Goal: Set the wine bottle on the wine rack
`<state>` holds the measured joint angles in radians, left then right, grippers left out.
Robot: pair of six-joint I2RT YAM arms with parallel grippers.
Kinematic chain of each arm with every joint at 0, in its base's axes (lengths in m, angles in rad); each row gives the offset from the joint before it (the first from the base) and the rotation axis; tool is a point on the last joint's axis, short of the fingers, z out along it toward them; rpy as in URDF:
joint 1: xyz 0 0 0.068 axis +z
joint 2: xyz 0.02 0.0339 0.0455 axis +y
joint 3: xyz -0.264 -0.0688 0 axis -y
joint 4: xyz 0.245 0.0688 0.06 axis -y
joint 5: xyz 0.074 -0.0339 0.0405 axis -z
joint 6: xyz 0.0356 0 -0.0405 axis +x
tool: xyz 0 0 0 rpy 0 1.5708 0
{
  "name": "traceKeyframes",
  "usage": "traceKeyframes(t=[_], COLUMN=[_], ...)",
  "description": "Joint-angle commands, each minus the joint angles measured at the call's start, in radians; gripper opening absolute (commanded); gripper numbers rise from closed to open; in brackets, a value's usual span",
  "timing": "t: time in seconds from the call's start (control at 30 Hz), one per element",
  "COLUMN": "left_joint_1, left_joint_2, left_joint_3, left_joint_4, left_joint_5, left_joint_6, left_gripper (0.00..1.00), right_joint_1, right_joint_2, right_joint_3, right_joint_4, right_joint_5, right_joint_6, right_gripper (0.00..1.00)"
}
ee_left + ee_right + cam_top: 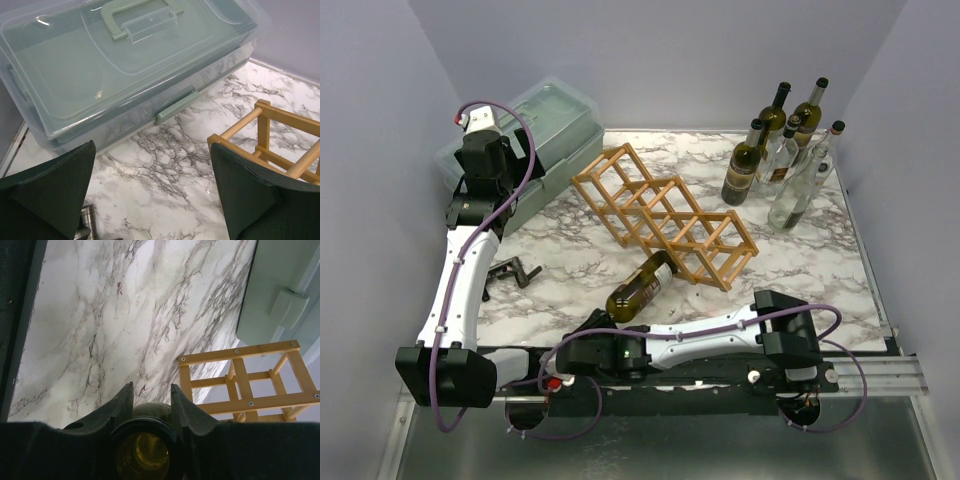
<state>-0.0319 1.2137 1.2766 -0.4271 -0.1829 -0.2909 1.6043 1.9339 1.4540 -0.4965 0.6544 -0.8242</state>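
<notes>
The wine rack (665, 215) is a light wooden lattice lying slantwise in the middle of the marble table; one end of it shows in the right wrist view (240, 385) and a corner in the left wrist view (265, 125). A dark green wine bottle (642, 285) lies tilted just in front of the rack, its base toward the rack. My right gripper (603, 326) (151, 387) is shut on the bottle's neck, and the open mouth (143, 450) faces the camera. Over by the plastic box, my left gripper (483, 155) (152, 185) hangs open and holds nothing.
A clear green-tinted lidded box (535, 135) (125, 65) stands at the back left. Several upright bottles (785, 150) cluster at the back right. A small dark metal tool (512, 270) lies near the left arm. Grey walls close in three sides.
</notes>
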Motion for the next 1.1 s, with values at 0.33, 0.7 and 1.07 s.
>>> traceKeyframes(t=[0.33, 0.7, 1.07], left_joint_1=[0.009, 0.009, 0.009], left_joint_2=[-0.007, -0.009, -0.005], left_joint_3=[-0.009, -0.01, -0.008], left_joint_4=[0.018, 0.02, 0.019], left_joint_5=[0.025, 0.031, 0.04], left_joint_6=[-0.008, -0.012, -0.019], left_gripper=[0.99, 0.99, 0.99], right_joint_1=[-0.033, -0.091, -0.15], right_joint_2=[-0.101, -0.134, -0.186], right_joint_3=[-0.197, -0.308, -0.441], right_joint_4=[0.124, 0.29, 0.487], right_joint_5=[0.119, 0.105, 0.115], right_joint_6=[-0.167, -0.282, -0.423], right_gripper=[0.01, 0.01, 0.0])
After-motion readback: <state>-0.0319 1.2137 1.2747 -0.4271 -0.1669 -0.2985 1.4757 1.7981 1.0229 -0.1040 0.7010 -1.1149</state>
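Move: The right hand holds the wine bottle by its neck, base towards the wine rack; the rack's near opening lies about 14 cm ahead and 14 cm to the right, roughly level with the hand. The black clamp is some 18 cm left and 8 cm ahead, and the nearest standing bottle about 27 cm right and 26 cm ahead. From the left hand the opening is around 31 cm right, 13 cm back and 20 cm lower. Keeping its grip, the right hand feeds the bottle base-first into the rack, about 6 cm forward and right, sinking slightly. ##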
